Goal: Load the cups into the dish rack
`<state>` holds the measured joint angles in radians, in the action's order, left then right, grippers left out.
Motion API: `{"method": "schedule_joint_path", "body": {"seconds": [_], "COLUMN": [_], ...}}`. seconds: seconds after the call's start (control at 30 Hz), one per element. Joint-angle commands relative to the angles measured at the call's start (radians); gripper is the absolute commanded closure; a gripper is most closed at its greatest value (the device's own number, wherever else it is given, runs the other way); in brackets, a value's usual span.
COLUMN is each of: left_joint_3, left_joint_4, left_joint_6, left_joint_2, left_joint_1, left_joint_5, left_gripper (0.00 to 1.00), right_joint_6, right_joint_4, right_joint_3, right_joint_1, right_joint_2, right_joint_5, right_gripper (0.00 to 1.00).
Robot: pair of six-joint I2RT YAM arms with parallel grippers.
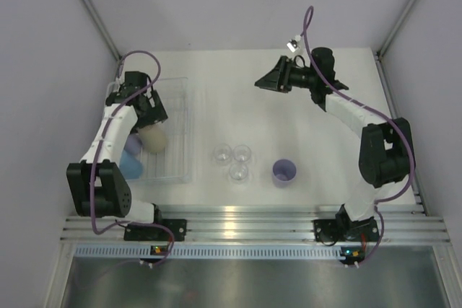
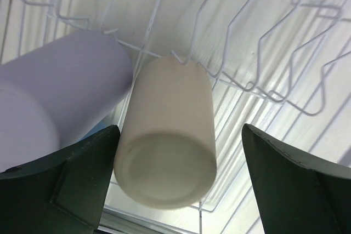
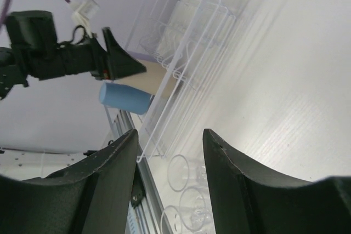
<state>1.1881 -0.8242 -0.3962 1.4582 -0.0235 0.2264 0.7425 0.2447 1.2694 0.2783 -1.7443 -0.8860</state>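
Observation:
The dish rack [image 1: 189,129] stands at the left of the table. A beige cup [image 1: 153,138] lies in it on the wires, beside a lavender cup [image 2: 60,86] and a blue cup [image 1: 132,165]. My left gripper [image 2: 181,152] is open around the beige cup [image 2: 167,135], with a gap on the right side. Three clear cups [image 1: 234,160] and a second lavender cup [image 1: 284,172] stand on the table. My right gripper [image 1: 263,81] hovers open and empty, high over the far middle of the table. In the right wrist view it [image 3: 171,135] looks toward the rack [image 3: 189,31].
White walls close in the table on both sides. A metal rail [image 1: 238,225] runs along the near edge by the arm bases. The left arm [image 3: 71,58] shows above the rack in the right wrist view.

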Motion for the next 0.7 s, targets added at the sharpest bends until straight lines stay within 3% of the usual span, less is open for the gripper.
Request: {"method": "schedule_joint_path", "body": {"seconds": [0.0, 0.17, 0.4, 0.67], "left_joint_3": [0.093, 0.125, 0.148, 0.151], "left_joint_4": [-0.03, -0.093, -0.124, 0.113], "left_joint_6": [0.019, 0.031, 0.008, 0.037], "left_joint_2": [-0.061, -0.094, -0.222, -0.311], "left_joint_1": [0.0, 0.0, 0.0, 0.002], "left_joint_5": [0.01, -0.01, -0.047, -0.335], "left_gripper": [0.02, 0.02, 0.02, 0.02], "right_joint_6": [-0.141, -0.363, -0.537, -0.549], "right_joint_4": [-0.143, -0.466, -0.763, -0.907], "right_joint_3": [0.036, 0.059, -0.028, -0.212], "right_joint_1": [-0.011, -0.013, -0.008, 0.022], "right_joint_2": [0.094, 0.184, 0.359, 0.586], "right_joint_5": [0.047, 0.13, 0.275, 0.412], "right_gripper": [0.49, 0.48, 0.48, 0.47]}}
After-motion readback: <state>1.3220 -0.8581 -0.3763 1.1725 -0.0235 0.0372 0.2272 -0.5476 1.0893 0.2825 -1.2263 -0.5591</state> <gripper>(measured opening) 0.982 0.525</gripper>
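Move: From the right hand, the last purple cup on the table lies about 23 cm back, 6 cm to its right and some 18 cm down. The three clear glasses stand roughly 16 cm to the left of that cup, about 4 cm farther out. From the left hand the same cup is about 42 cm right, 15 cm back and 7 cm down. The tan cup in the rack sits some 4 cm back and 6 cm below the left hand, with the racked purple cup 6 cm to the left of the tan cup. Towards the last purple cup on the table, the right hand swings back about 12 cm and right 9 cm, fingers half open, rolling some 30 degrees so they tip further down; it dips only slightly, mostly near the end. Meanwhile the left hand, already wide open, rises about 13 cm away from the tan cup and out of the rack, its fingers tilting up towards forward, and drifts a little right last. ##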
